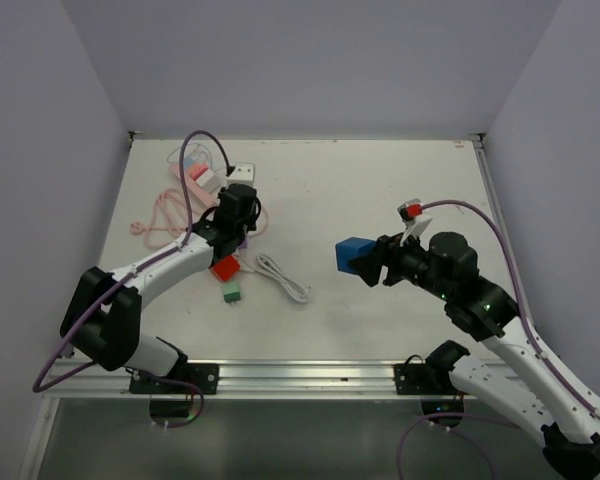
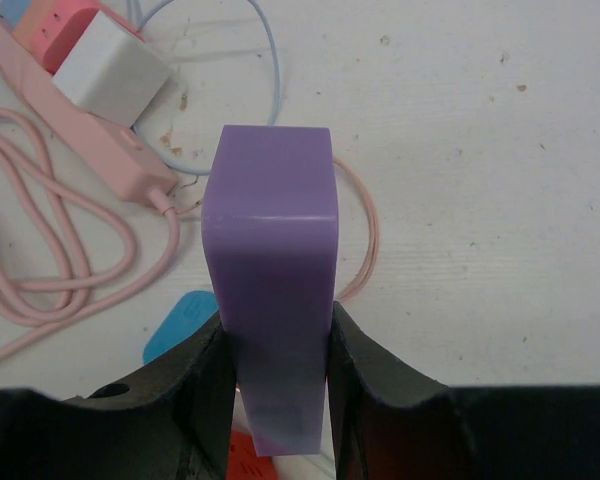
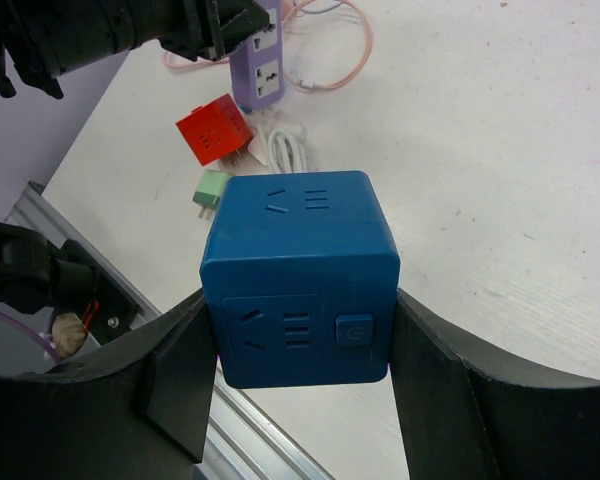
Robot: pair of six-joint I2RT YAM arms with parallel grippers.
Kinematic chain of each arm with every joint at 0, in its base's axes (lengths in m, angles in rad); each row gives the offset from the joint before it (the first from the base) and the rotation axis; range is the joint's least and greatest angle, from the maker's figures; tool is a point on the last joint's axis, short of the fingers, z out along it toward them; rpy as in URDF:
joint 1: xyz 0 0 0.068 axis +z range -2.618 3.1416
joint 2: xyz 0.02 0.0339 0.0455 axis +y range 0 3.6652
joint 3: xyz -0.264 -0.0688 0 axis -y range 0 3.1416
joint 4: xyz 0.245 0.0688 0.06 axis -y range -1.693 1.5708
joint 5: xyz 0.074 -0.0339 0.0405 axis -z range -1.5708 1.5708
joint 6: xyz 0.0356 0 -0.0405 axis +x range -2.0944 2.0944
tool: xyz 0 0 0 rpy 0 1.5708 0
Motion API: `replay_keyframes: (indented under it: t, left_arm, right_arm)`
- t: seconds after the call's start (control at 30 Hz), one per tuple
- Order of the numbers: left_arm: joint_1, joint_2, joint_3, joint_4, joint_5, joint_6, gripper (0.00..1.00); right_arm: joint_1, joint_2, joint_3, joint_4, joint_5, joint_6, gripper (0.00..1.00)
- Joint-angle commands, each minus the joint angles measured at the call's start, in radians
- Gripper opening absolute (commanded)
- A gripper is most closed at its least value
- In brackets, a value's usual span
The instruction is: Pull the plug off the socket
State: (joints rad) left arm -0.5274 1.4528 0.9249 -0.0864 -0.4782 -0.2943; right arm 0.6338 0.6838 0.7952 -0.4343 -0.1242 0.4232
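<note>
My right gripper (image 3: 300,360) is shut on a blue cube socket (image 3: 298,275) and holds it above the table at centre right (image 1: 355,254). The cube's visible faces show empty slots and a button, with no plug in them. My left gripper (image 2: 277,370) is shut on a purple socket strip (image 2: 270,250), at the left of the table (image 1: 242,240). A red cube adapter (image 1: 225,268) and a small green plug (image 1: 231,292) lie loose just in front of it. A white plug block (image 2: 110,65) sits in a pink power strip (image 2: 110,150).
A coiled white cable (image 1: 283,277) lies right of the red cube. The pink strip's cord (image 1: 160,215) loops at the far left, near the side wall. A light blue flat piece (image 2: 178,325) lies under the left gripper. A metal rail (image 1: 300,375) runs along the near edge.
</note>
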Motion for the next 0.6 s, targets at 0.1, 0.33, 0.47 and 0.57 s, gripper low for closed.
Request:
replay_keyframes:
  t: [0.1, 0.33, 0.47, 0.57]
  left_arm:
    - [-0.026, -0.098, 0.031, 0.024, 0.088, 0.009, 0.00]
    - [-0.031, -0.098, 0.069, 0.033, 0.427, -0.084, 0.00]
    - [-0.080, -0.011, 0.084, 0.069, 0.590, -0.134, 0.00]
    - [-0.161, 0.078, 0.112, 0.138, 0.644, -0.154, 0.00]
  right_arm:
    - [-0.005, 0.045, 0.007, 0.028, -0.045, -0.006, 0.00]
    - [-0.003, 0.095, -0.013, 0.069, 0.011, 0.009, 0.00]
    - [-0.003, 0.083, 0.001, 0.060, 0.070, -0.007, 0.00]
    - [-0.003, 0.076, 0.009, 0.036, 0.104, -0.032, 0.00]
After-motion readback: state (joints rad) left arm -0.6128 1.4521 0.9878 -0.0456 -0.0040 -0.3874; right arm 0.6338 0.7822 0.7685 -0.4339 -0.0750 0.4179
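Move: The blue plug, already off the purple socket and held in the right fingers, lies about 25 cm to the right of the left gripper, 17 cm back and some 12 cm higher. The red plug rests 11 cm back, 3 cm left and 12 cm below the left hand; the green plug 16 cm back, 2 cm left; the white cable 14 cm back, 8 cm right, both at table height. From the right gripper, the purple socket is 25 cm left, 16 cm ahead and 12 cm lower. Bring the left gripper back in from its outward swing: keep the hold on the purple socket and carry it about 12 cm right towards the blue plug, gathering speed, rising a little early on and drawing slightly back, while turning some 25 degrees clockwise with the hand's right side lifting. Lower the right gripper about 4 cm, tipping it slightly down, still gripping the blue plug. ##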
